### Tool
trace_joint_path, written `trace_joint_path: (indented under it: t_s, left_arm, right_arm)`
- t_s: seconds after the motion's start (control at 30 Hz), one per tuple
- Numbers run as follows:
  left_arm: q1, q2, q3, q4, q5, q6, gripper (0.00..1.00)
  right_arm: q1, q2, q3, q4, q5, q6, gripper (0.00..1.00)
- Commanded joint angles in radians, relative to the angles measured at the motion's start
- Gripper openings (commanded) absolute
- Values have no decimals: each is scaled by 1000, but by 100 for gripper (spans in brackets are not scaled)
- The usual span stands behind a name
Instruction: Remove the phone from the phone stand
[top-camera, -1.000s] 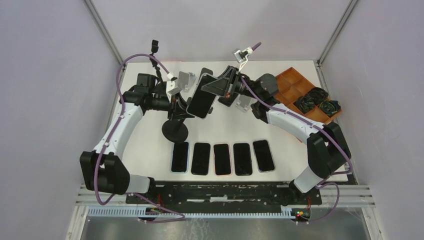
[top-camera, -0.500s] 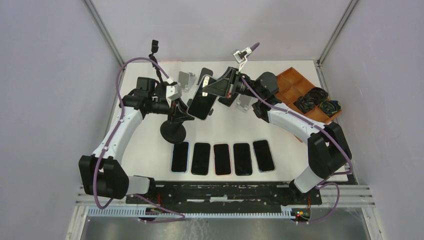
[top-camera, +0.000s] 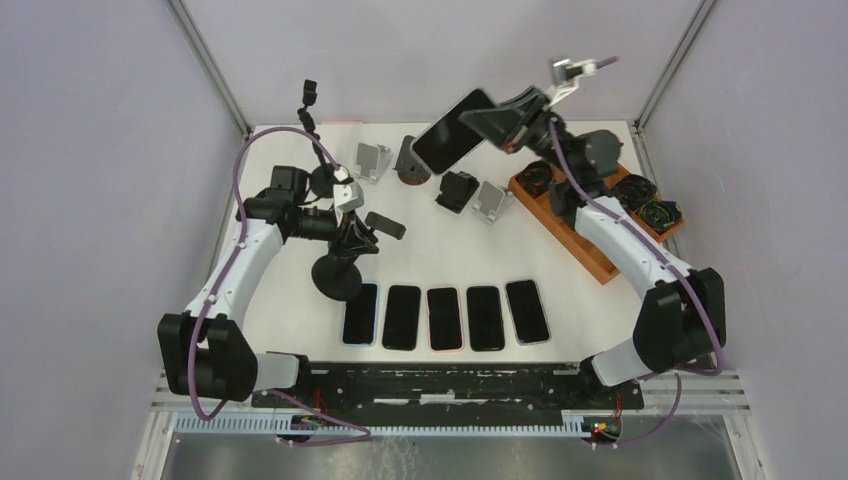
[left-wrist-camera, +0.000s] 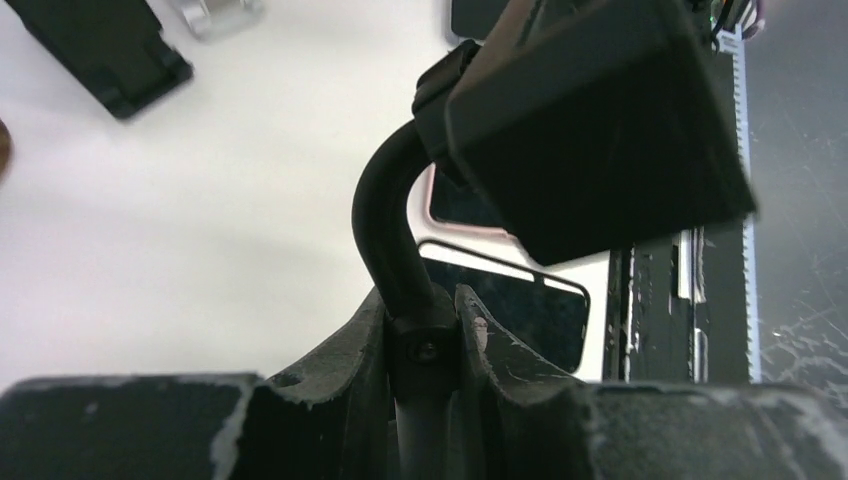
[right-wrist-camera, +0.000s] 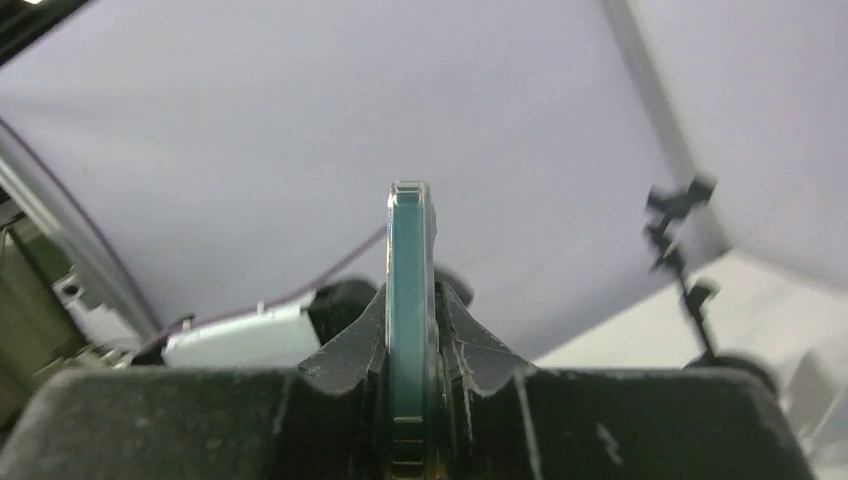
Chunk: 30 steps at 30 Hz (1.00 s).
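The dark phone (top-camera: 453, 131) hangs in the air over the back of the table, clear of the stand, with my right gripper (top-camera: 492, 117) shut on its end. In the right wrist view the phone (right-wrist-camera: 411, 290) stands edge-on between the fingers of the right gripper (right-wrist-camera: 412, 335). The black phone stand (top-camera: 340, 275) is held in the air left of centre, and its cradle (top-camera: 385, 224) is empty. My left gripper (top-camera: 352, 233) is shut on the stand's curved neck (left-wrist-camera: 392, 220). In the left wrist view, the left gripper (left-wrist-camera: 425, 340) has the neck pinched between its fingers, below the cradle block (left-wrist-camera: 590, 120).
Several dark phones (top-camera: 445, 316) lie in a row near the front edge. Small stands sit at the back: a silver one (top-camera: 373, 160), a black one (top-camera: 457, 190), another silver one (top-camera: 490, 201). A tall clip stand (top-camera: 311, 105) rises at back left. An orange tray (top-camera: 590, 250) with cables lies at right.
My right gripper has pulled the phone out of the cradle and carried it up and to the back right. The left gripper stays on the stand's neck, shifted slightly toward the front.
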Motion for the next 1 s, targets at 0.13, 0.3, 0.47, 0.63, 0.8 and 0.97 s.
trace_joint_path:
  t_s: [0.13, 0.3, 0.47, 0.63, 0.8, 0.97]
  left_arm:
    - [13, -12, 24, -66, -37, 49, 2]
    - [13, 25, 109, 109, -41, -125, 2]
    - [2, 97, 192, 440, -152, -453, 2]
    - [-68, 208, 305, 551, -309, -543, 2]
    - [-71, 327, 400, 711, -248, -678, 2]
    - [-72, 456, 404, 1040, -207, -892, 2]
  right_arm:
    - [-119, -137, 95, 114, 74, 15, 0]
    - [-166, -210, 86, -373, -4, -283, 0]
    - [-182, -320, -9, -988, 124, -681, 0]
    - [-200, -398, -177, -1290, 255, -826, 0]
    - [-204, -408, -193, -1547, 442, -945, 0]
    - [-202, -374, -153, -1705, 579, -1003, 0]
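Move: Ahead of the left hand, which grips the emptied stand's pole, the small white stand lies about 24 cm away, dead in line and 17 lower; the round-based stand is equally far out, 10 cm to the right, and the other tall stand's base 22 ahead, 13 to the left. From the right hand, holding the already freed phone, the bare spot beyond the row is 18 cm back, 26 right, 44 below; the row's rightmost phone is 19 back, 16 right. Swinging the freed phone clear, the right hand rises about 8 cm while drifting right, then sweeps down fast and right towards the right end of the phone row, its wrist turning some 75 degrees so the fingers point down. The left hand dips slightly, then carries the stand by its pole about 19 cm forward and a little up, turning counter-clockwise. Both keep their grips. ##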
